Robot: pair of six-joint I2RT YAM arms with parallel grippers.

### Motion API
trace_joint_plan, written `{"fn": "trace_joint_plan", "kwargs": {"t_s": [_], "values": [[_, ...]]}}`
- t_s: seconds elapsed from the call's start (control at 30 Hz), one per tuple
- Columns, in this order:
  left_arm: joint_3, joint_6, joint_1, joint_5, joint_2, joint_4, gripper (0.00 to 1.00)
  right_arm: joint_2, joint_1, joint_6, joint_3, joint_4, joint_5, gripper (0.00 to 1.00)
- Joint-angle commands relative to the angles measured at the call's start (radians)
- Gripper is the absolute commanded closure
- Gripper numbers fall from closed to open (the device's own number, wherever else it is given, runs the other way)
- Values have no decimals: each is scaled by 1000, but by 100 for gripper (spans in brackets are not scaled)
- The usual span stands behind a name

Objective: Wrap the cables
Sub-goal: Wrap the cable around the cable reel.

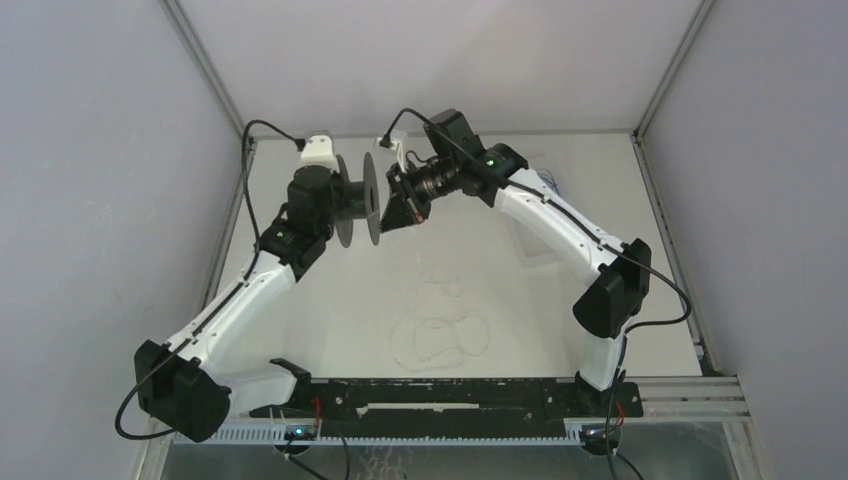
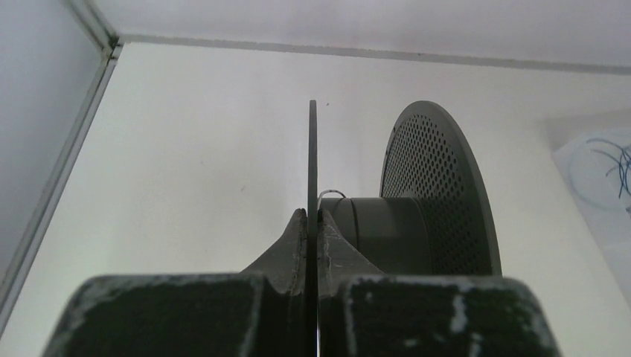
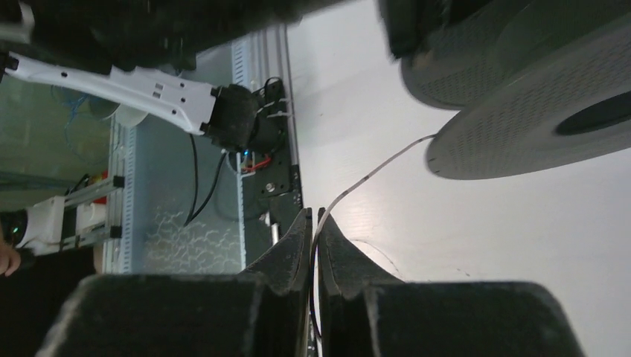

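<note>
The black spool [image 1: 357,198] is held up above the table's far middle. My left gripper [image 2: 313,216] is shut on its near flange [image 2: 312,160]; the hub [image 2: 379,230] and the perforated far flange [image 2: 435,186] lie to the right. My right gripper [image 3: 314,214] is shut on the thin whitish cable [image 3: 372,172], which runs from between the fingers up to the spool's flange edge [image 3: 521,123]. In the top view the right gripper [image 1: 395,212] sits just right of the spool. The rest of the cable [image 1: 440,335] lies in loose loops on the table.
A tangle of thin blue wire on a pale sheet [image 2: 606,167] lies at the right. A black rail [image 1: 440,395] runs along the near edge between the arm bases. The enclosure walls stand close on the left, right and back.
</note>
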Motion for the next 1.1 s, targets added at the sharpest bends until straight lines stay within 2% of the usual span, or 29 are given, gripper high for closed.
{"fn": "trace_joint_plan", "kwargs": {"t_s": [0.0, 0.2, 0.57, 0.87, 1.07], "values": [[-42, 177, -68, -38, -51, 204, 100, -39, -52, 2, 112, -42, 65, 89], [-49, 238, -120, -9, -63, 202, 100, -6, -112, 17, 216, -53, 131, 93], [-60, 258, -136, 138, -92, 133, 100, 94, -193, 39, 364, -32, 186, 93], [-31, 221, -133, 214, -119, 86, 100, 145, -258, 23, 364, -6, 189, 91], [20, 173, -108, 309, -130, 34, 100, 141, -280, -9, 261, 25, 187, 89]]}}
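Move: The left fingers hold the reel by its left flange, so its hub sits some 4 cm right, 3 cm ahead and 3 cm below them. From the right fingers, which pinch the white cable, the hub is about 6 cm left, 8 cm ahead and slightly lower. The right flange is only 3 cm left of them and 8 cm ahead. Loose cable loops lie on the table roughly 13 cm back, 9 cm right and far below. Still pinching the cable, the right fingers carry it forward past the reel's right flange from near side to far side, about 16 cm. They drift 7 cm right, rising some 5 cm before dipping again, while the wrist turns about 25 degrees clockwise. The left hand keeps its grip on the left flange, taking the reel 7 cm right and a little back, turning it clockwise over 20 degrees. ##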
